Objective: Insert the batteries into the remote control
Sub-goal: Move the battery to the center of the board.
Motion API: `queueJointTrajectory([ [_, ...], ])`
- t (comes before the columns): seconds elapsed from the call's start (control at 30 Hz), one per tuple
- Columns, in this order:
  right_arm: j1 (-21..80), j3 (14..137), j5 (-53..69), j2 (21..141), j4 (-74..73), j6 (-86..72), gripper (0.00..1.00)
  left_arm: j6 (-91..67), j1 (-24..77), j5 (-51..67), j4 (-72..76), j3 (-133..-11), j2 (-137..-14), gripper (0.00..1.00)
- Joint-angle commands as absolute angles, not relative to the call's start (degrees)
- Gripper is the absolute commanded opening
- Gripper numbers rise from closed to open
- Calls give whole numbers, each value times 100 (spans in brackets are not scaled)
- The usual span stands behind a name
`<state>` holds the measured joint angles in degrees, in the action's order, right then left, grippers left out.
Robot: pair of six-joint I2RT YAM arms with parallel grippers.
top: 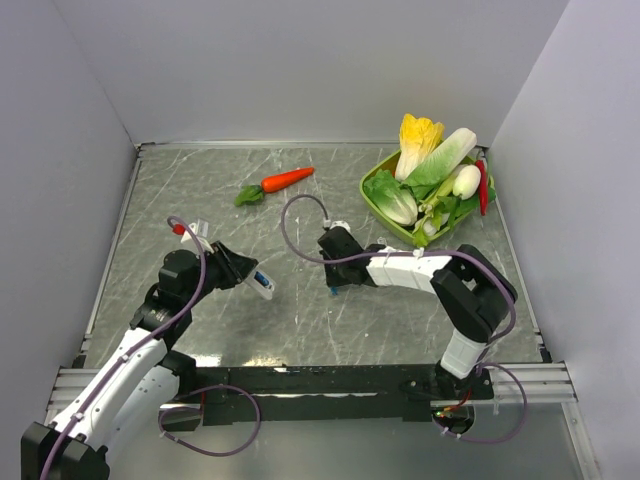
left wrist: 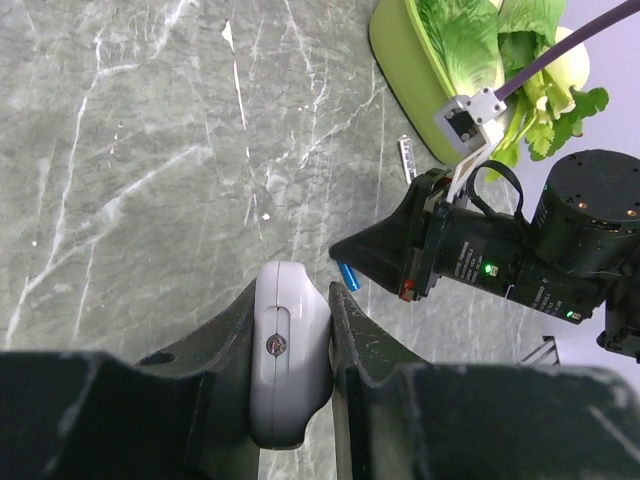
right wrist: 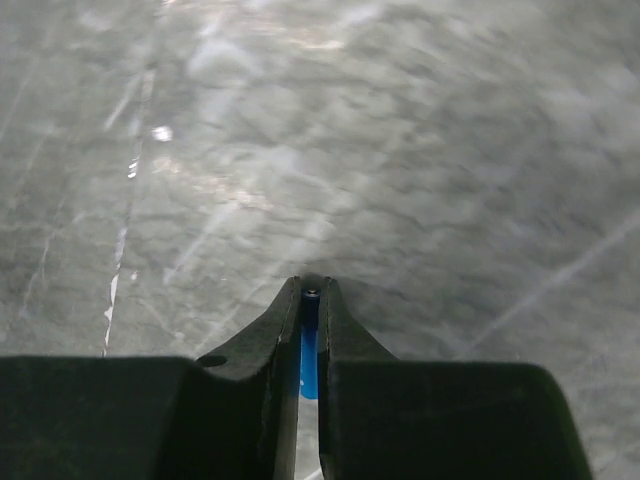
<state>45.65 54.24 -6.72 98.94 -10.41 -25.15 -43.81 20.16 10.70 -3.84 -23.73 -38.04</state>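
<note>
My left gripper (left wrist: 292, 290) is shut on the remote control (left wrist: 290, 350), a white-grey bar held on edge between the two black fingers. From the top view the remote control (top: 263, 284) pokes out of the left gripper (top: 250, 275) toward the table's middle. My right gripper (right wrist: 309, 292) is shut on a bright-blue battery (right wrist: 309, 355) that lies lengthwise between its fingers, just above the marble tabletop. In the left wrist view that battery (left wrist: 348, 277) shows as a blue tip under the right gripper (left wrist: 345, 255), close to the remote's end. The right gripper (top: 333, 288) stands a short way right of the remote.
An orange carrot (top: 287, 180) lies at the back centre. A green basket (top: 372, 195) full of leafy vegetables stands at the back right. A small grey ridged strip (left wrist: 408, 160) lies beside the basket. Grey walls close in the table on three sides.
</note>
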Motion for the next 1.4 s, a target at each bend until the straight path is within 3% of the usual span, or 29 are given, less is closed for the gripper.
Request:
queueJointTrajectory([
  [0.0,4412,5071,-1204,9765,-1994,-3821,11,-4570,1986,1037,-44,-2443,-3797,1],
  [0.23,4403,5045,-1415,9721,-2162,-4236,20,-4553,1986,967,-176,-2505,-3718,1],
  [0.33,4412,5080,-1267,9598,-2083,-3973,37,-4562,1986,949,-202,-2522,-3691,1],
  [0.5,4421,5291,-1037,9352,-2320,-3551,52,-4535,1986,905,-220,-2663,-3700,1],
  [0.63,4421,5387,-923,8931,-2470,-3130,74,-4500,1986,870,-272,-2768,-3630,1],
  [0.73,4421,5475,-765,8509,-2610,-2437,83,-4404,1986,809,-404,-2821,-3542,1],
  [0.97,4342,5739,-502,7867,-3102,-58,86,-4210,1986,782,-650,-2962,-3358,1],
  [1.37,4113,5431,1414,8112,-2891,4277,84,-3894,1986,896,-1098,-3217,-3085,1],
])
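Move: The blue battery is already down at the board, pinched between the right fingertips, so its resting place is right at that hand. From the right hand, the remote in the left gripper is about 15 cm left, 4 cm back and 14 cm up; a small white piece lies some 10 cm ahead and 11 cm right, and the green basket about 22 cm ahead and 22 cm right. From the left hand, the battery lies roughly 18 cm right, 3 cm ahead and 16 cm below. Open the right fingers wide to let go of the battery on the board, first twisting the hand some 15 degrees clockwise and easing right and back at table height. Then lift about 8 cm clear of it, swinging the wrist back counter-clockwise well past where it began. Late on, raise the left gripper nearly 5 cm, tipping slightly up and keeping its hold on the remote. ##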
